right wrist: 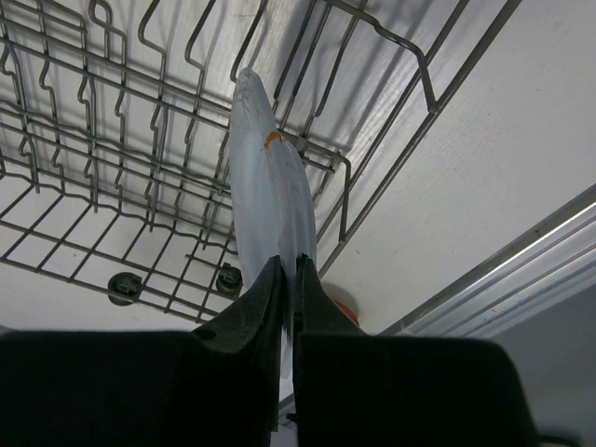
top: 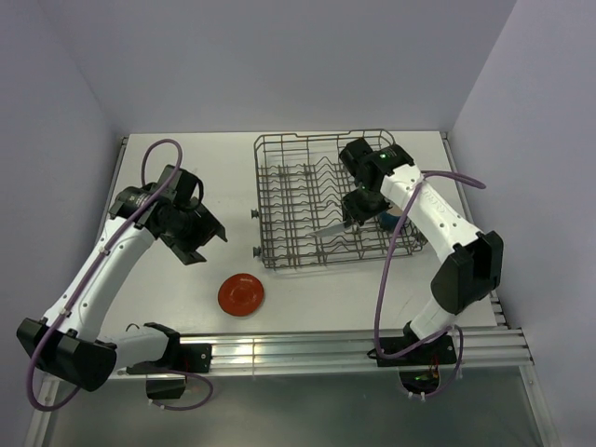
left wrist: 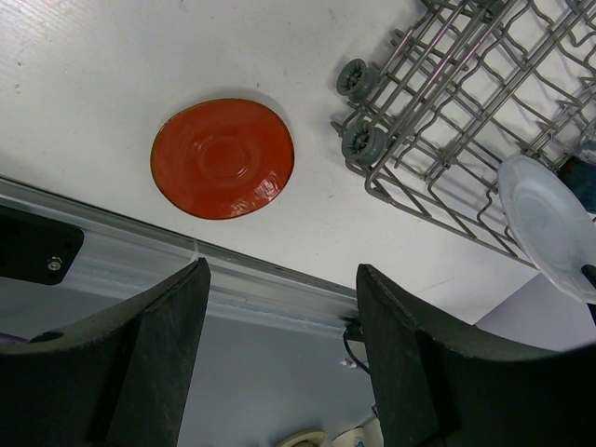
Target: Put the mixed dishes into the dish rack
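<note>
The dish rack stands at the back right of the table. My right gripper hangs over its right half, shut on the rim of the pale blue-grey plate, which is held edge-on above the tines. That plate juts toward the rack's left side. The red-orange plate lies flat on the table in front of the rack's left corner. My left gripper hovers open and empty to the upper left of it, with the red-orange plate ahead of its fingers. A dark blue mug sits in the rack's right side.
An aluminium rail runs along the table's near edge. The rack's small wheels stick out on its left side. Walls close in at the back and on both sides.
</note>
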You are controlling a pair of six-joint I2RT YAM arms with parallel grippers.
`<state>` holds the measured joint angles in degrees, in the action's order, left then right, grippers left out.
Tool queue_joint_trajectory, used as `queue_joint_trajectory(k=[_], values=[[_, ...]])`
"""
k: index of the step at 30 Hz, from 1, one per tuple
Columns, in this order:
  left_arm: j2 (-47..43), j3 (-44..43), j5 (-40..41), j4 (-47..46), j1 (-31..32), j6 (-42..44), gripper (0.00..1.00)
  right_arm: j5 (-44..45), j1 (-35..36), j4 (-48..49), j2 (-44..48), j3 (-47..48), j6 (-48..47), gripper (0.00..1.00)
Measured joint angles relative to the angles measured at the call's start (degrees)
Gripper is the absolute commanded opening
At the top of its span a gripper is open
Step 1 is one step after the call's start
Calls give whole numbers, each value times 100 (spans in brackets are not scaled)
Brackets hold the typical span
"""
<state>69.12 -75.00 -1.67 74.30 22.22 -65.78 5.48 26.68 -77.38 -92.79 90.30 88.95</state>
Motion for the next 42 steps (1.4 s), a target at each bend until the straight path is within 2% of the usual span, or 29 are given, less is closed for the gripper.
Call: queue_joint_trajectory(k=[17, 40, 42], values=[[232, -2, -103, -76, 0, 304, 70, -190, -549, -22, -533, 83, -42, 0], [503, -2, -199, -170, 0, 380, 70, -378, -811, -245, -1034, 431, -188, 0], [503, -2, -199, -175, 0, 380, 70, -402, -837, -304, -1132, 544, -243, 8]])
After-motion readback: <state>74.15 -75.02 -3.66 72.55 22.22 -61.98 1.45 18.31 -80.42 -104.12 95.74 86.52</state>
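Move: The clear plate is still pinched upright in my right hand, and its slot in the rack tines lies about 2 cm ahead, 2 cm left and 11 cm below. The glass stands roughly 10 cm ahead and 3 cm right of that hand, the blue mug 8 cm ahead and 13 cm right, both some 9 cm lower. From my open left hand the red plate is about 5 cm right, level fore-and-aft, 19 cm below; the rack's near-left corner is 6 cm ahead, 13 cm right. My right hand eases the clear plate down into the rack tines, sinking about 3.5 cm in two dips with a tiny check between, while drifting 3 cm forward and nearly as far right. It tips some 10 degrees until the fingers point straight down, turns slightly clockwise and keeps its pinch. My left hand, fingers open, sinks nearly 2 cm towards the red plate, edging forward and right. ##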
